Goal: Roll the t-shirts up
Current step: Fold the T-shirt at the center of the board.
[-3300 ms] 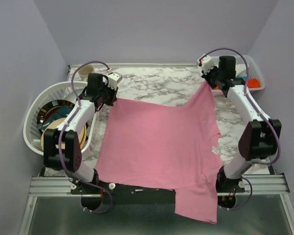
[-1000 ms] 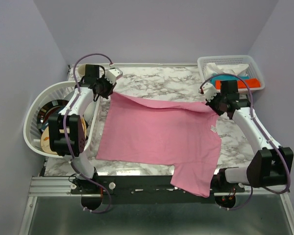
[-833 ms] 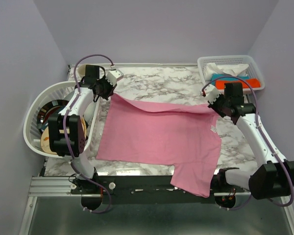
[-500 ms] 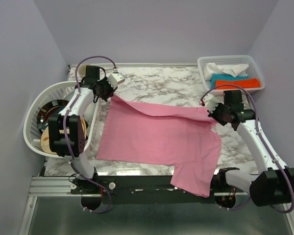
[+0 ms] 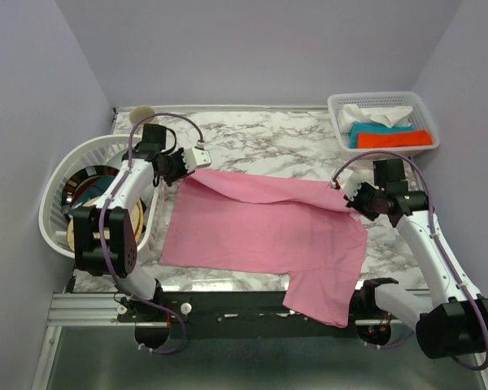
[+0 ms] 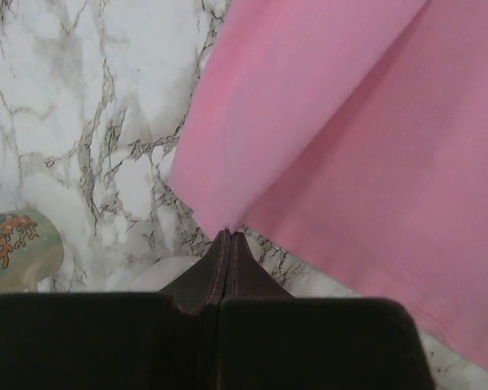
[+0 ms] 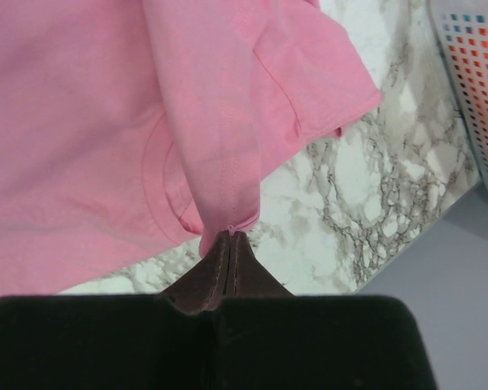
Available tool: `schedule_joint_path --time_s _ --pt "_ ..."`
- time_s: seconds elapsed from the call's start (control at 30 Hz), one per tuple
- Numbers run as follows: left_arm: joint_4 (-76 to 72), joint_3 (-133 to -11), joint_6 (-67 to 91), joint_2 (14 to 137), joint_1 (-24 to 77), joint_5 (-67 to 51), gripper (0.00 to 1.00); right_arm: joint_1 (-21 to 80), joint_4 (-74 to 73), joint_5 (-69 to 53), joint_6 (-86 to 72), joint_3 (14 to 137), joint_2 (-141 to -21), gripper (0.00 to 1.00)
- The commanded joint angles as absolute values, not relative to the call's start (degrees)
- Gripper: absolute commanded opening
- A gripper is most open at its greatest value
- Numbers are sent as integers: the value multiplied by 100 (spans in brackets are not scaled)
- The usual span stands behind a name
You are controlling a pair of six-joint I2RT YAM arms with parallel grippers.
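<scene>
A plain pink t-shirt (image 5: pixel 260 231) lies spread on the marble table (image 5: pixel 268 142). One sleeve hangs over the near edge. Its far edge is lifted and folded toward the near side. My left gripper (image 5: pixel 189 165) is shut on the far left corner of the t-shirt (image 6: pixel 342 138) and holds it just above the table. My right gripper (image 5: pixel 344 197) is shut on the far right corner of the t-shirt (image 7: pixel 220 130), lifted off the table near the other sleeve.
A white laundry basket (image 5: pixel 61 175) with items inside stands left of the table. A white mesh tray (image 5: pixel 339 110) with folded white, teal and orange cloths stands at the far right; its side shows in the right wrist view (image 7: pixel 480 89). A beige round object (image 5: pixel 141 114) sits at the far left corner.
Both grippers have moved toward the near side with the far edge of the t-shirt, folding it over the rest. The left gripper moved only a little.
</scene>
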State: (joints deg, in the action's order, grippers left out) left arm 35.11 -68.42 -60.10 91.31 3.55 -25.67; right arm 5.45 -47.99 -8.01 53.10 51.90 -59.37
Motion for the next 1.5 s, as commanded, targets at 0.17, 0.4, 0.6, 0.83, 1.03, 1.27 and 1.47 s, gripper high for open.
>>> schedule_joint_path --time_s 0.17,0.4,0.6,0.83,1.03,1.27,1.47 --pt "4718 -6566 -7241 9562 369 -1398 0 606 -5124 -1125 5352 5177 -6152 1" --pt "4957 -6425 -7576 9685 492 -1046 0 615 -5326 -1265 5642 5027 -6108 1" --pt "4957 -6407 -7568 9756 545 -923 0 624 -5291 -1318 5520 5071 -6258 1" --pt "4922 -6363 -7559 9809 554 -782 0 633 -5352 -1458 5695 5063 -6346 1" --pt "4878 -6346 -7541 9861 554 -589 0 633 -5791 -1495 6230 4853 -6223 1" --pt "5307 -6898 -7286 9686 562 -1175 38 510 -6425 -1555 6171 5438 -6451 43" --pt "5529 -7908 -6312 9913 843 -1678 49 483 -5954 -1864 5082 6573 -7923 41"
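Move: Both hands hold the T-shirt's lifted far edge. From the left hand, its laying-down spot on the shirt's left side is about 6 cm back, 3 cm left and 8 cm below; the plate basket sits 19 cm left and 4 back, the mug 12 ahead and 10 left. The right hand's spot is some 6 cm back, 1 left, 11 below; the towel tray is about 20 cm ahead and 7 right. Both hands draw the held T-shirt edge back and down some 5 to 8 cm, open, then begin lifting away. ##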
